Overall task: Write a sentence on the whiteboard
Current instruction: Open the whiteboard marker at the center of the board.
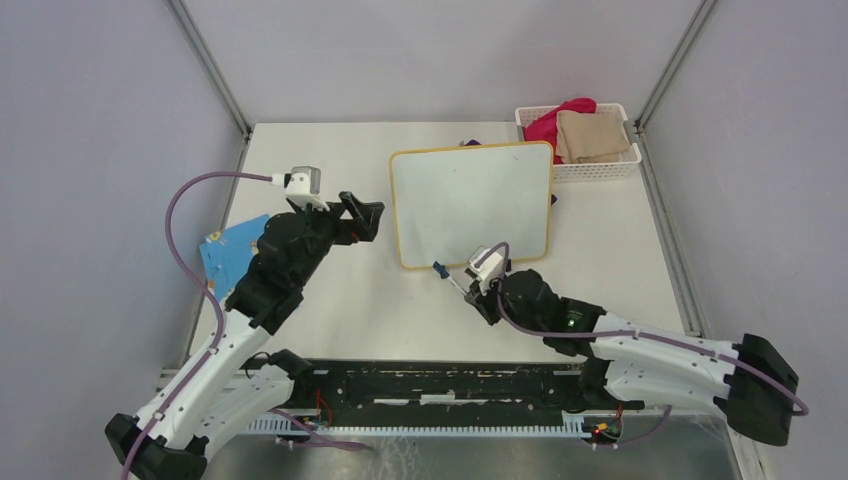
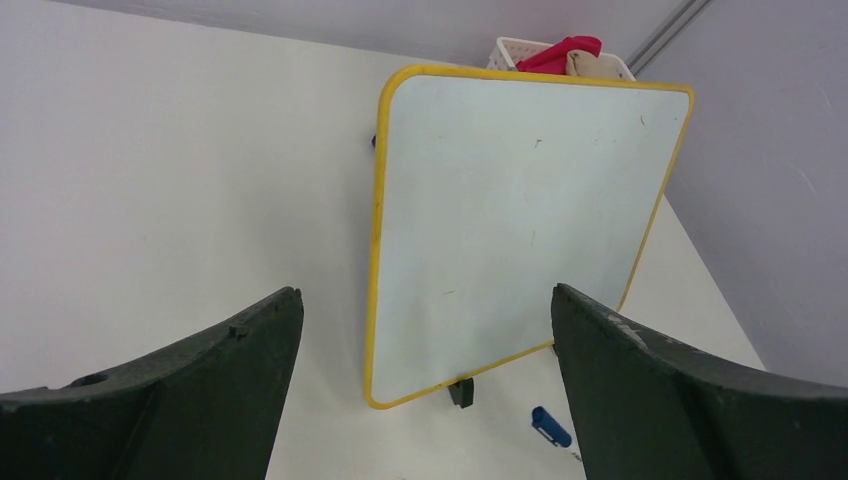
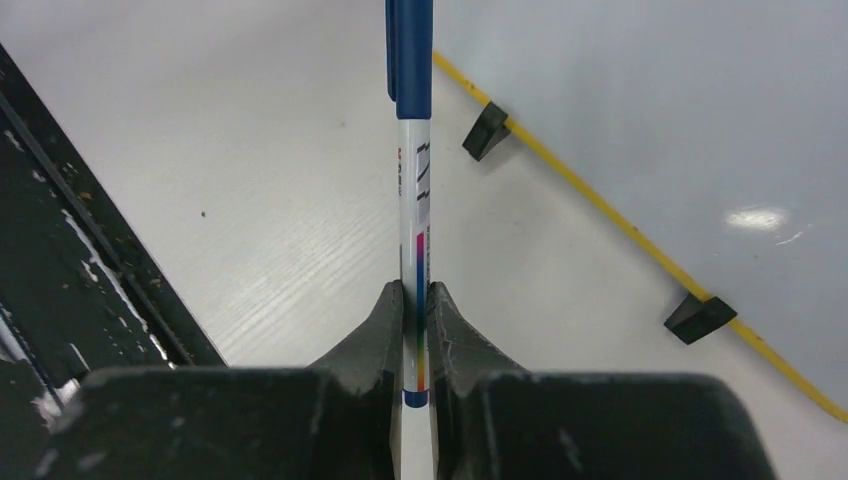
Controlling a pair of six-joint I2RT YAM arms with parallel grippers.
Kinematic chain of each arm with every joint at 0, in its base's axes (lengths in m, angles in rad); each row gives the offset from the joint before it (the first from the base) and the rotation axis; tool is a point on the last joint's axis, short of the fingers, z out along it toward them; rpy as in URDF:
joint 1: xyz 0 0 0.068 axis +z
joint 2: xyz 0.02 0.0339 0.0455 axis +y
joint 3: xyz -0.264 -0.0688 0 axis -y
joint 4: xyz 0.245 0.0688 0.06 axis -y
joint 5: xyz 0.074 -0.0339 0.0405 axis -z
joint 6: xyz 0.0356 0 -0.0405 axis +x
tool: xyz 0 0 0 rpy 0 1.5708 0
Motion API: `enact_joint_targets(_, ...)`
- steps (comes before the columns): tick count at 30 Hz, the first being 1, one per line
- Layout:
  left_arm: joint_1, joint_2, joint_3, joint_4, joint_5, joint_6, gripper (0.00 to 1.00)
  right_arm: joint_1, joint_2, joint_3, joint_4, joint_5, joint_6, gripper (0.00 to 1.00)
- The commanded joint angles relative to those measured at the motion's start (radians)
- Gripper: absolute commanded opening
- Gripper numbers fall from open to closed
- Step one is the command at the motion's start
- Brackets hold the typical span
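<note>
The whiteboard (image 1: 470, 205) stands propped up at the table's middle back, yellow-framed, with small black feet (image 3: 486, 131). No sentence shows on it; its face (image 2: 520, 220) is blank apart from faint specks. My right gripper (image 1: 478, 290) hovers just off the board's near edge, shut on a marker (image 3: 415, 190) with a white, rainbow-striped barrel. The blue cap (image 1: 439, 268) is on and points to the board's near left corner (image 2: 385, 398). In the right wrist view the right gripper (image 3: 416, 285) pinches the barrel near its tail. My left gripper (image 1: 365, 218) hangs open and empty left of the board; its view frames the board, with the marker's blue cap below the near edge.
A white basket (image 1: 600, 172) holding red and tan cloths sits at the back right corner. A blue patterned card (image 1: 228, 255) lies under the left arm near the table's left edge. Something purple (image 1: 470, 143) peeks out behind the board. A black rail (image 1: 440, 385) runs along the near edge.
</note>
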Motion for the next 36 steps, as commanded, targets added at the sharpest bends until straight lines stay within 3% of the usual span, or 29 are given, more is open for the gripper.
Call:
enact_joint_targets(1, -0.007, -0.007, 0.052, 0.051, 0.080, 0.022, 0.99, 0.000, -0.168, -0.042, 0.103, 0.050, 0.039, 0.00)
enact_joint_targets(6, -0.006, 0.019, 0.078, 0.118, 0.374, -0.013, 1.00, -0.001, -0.309, -0.109, 0.245, 0.052, 0.074, 0.00)
enact_joint_targets(12, -0.011, 0.093, 0.080, 0.279, 0.797, -0.100, 1.00, 0.000, -0.347, -0.099, 0.338, -0.011, 0.074, 0.00)
enact_joint_targets(24, -0.102, 0.218, 0.102, 0.329, 0.842, -0.151, 0.98, -0.001, -0.328, -0.057, 0.476, -0.104, 0.075, 0.00)
enact_joint_targets(30, -0.141, 0.255, 0.108, 0.344, 0.810, -0.168, 0.89, -0.001, -0.324, -0.054, 0.479, -0.105, 0.071, 0.00)
enact_joint_targets(36, -0.159, 0.265, 0.107, 0.368, 0.786, -0.174, 0.72, -0.001, -0.320, -0.053, 0.476, -0.114, 0.071, 0.00)
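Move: To the left hand's right by about 15 cm, 6 cm back and 12 cm lower, is the cap of the marker, already gripped near its tail in the right hand. From the right hand, the open left gripper is some 9 cm ahead, 18 cm left and 19 cm higher. The whiteboard's middle lies 25 cm ahead of the right hand, 3 cm right and 10 cm down. Swinging right about 16 cm and back some 9 cm, the left hand turns roughly 55 degrees clockwise to bring its open fingers around the marker's cap, and starts closing them only at the end. The right hand keeps its grip and lifts the marker about 14 cm to meet it, tipping its fingers up some 35 degrees. ##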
